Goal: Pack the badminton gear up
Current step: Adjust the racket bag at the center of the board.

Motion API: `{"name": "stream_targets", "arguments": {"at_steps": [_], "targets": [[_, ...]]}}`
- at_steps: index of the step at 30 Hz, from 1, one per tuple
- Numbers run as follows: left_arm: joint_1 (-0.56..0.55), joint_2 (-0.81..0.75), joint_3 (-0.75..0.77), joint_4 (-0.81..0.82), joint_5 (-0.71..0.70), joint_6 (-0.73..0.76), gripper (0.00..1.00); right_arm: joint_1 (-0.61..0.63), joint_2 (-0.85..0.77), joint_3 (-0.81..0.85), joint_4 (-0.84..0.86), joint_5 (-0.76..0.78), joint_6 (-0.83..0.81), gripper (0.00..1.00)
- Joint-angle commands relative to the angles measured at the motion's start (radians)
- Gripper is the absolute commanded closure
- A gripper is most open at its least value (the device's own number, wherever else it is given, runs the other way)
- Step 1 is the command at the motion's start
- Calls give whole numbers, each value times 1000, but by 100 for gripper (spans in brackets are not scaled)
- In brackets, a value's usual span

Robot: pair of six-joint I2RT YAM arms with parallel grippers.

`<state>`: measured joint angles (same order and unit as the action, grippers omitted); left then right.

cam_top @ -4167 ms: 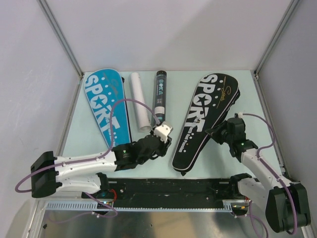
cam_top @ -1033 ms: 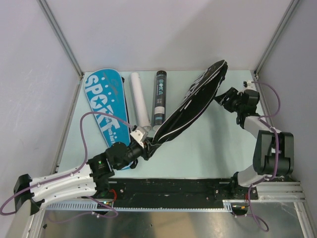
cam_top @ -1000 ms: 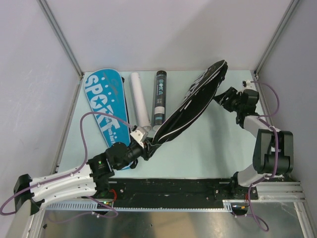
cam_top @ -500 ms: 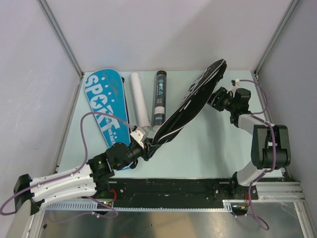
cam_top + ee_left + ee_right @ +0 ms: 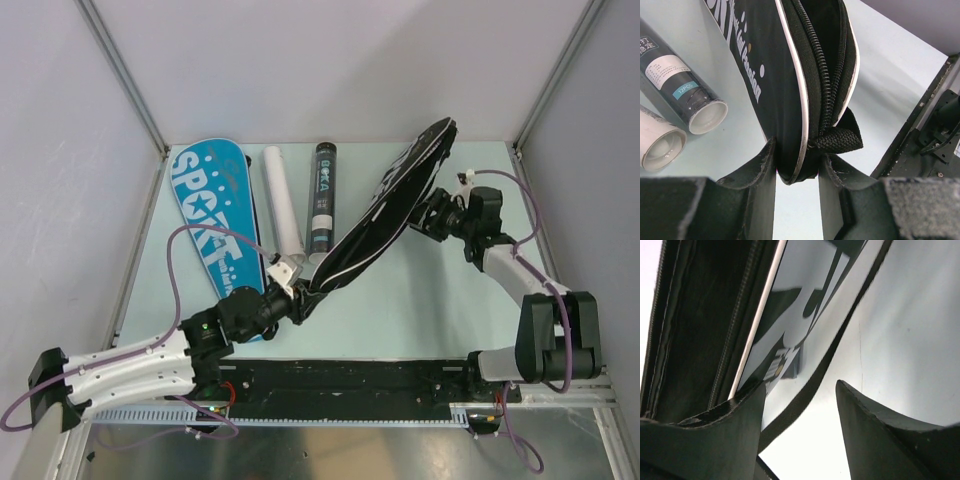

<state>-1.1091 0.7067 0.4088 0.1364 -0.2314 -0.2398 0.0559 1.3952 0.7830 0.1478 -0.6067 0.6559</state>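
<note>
The black "SPORT" cover (image 5: 385, 215) stands on its long edge, slanting from near the middle of the table up to the back. My left gripper (image 5: 300, 297) is shut on its narrow zip end (image 5: 797, 167), with a webbing tab sticking out to the right. My right gripper (image 5: 424, 217) is open beside the cover's wide part. In the right wrist view the cover (image 5: 685, 325) fills the left, and a black band of it crosses the gap between the fingers (image 5: 867, 415). A blue "SPORT" cover (image 5: 210, 215) lies flat at the left.
A white tube (image 5: 282, 205) and a black tube (image 5: 322, 195) lie side by side between the two covers, open ends (image 5: 704, 111) toward my left gripper. Grey walls close in the back and sides. A black rail (image 5: 350, 385) runs along the near edge.
The black cover, earlier flat on the table, now stands on edge. Over the last second my right gripper moved a little left, closer to the cover. The left gripper kept its hold.
</note>
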Motion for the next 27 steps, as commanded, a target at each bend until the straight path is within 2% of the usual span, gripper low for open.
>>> {"name": "stream_targets", "arguments": {"at_steps": [1,5,11,13,15,19,22,27], "targets": [[6,14,71,55,-14,-38,100,42,-77,-35,-54,38,23,38],[5,16,84,55,-3,-46,100,88,-100,-60,-25,109,50,37],[6,-5,77,55,-3,-57,100,98,-31,-64,56,144,100,39],[6,-15,68,55,-1,-50,100,101,-16,-66,73,140,102,46],[6,-23,60,55,-8,-43,100,103,-21,-76,106,123,112,59],[6,-28,56,52,-20,-29,100,104,-95,-95,131,111,134,93],[6,-28,51,49,-21,-22,100,107,-200,-99,122,123,151,99],[6,-24,46,28,-36,-7,100,109,-359,-98,143,159,205,100]]}}
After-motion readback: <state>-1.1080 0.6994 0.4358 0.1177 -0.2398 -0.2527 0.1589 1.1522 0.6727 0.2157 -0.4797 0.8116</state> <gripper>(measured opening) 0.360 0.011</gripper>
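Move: The bag's loose carry strap hangs almost between the open right fingers, its near stretch about 3 cm to the left, 1 cm back and 2 cm below. The black bag's body stands some 7 cm left, 3 cm ahead and slightly higher; the black tube lies about 24 cm left, 5 cm ahead and 12 cm below. From the left hand, already gripping the bag's narrow end, that strap is about 18 cm ahead and 25 cm right, roughly level. The black bag's strap is taken by the right hand: it eases back and left beside the bag, some 3 cm, sinks about 2 cm and shuts its fingers on the strap. Then it rises quickly, about 7 cm, drifting back and tipping its fingertips up roughly 10 degrees, while the left hand keeps its pinch on the bag's narrow end and lifts a mere centimetre. ##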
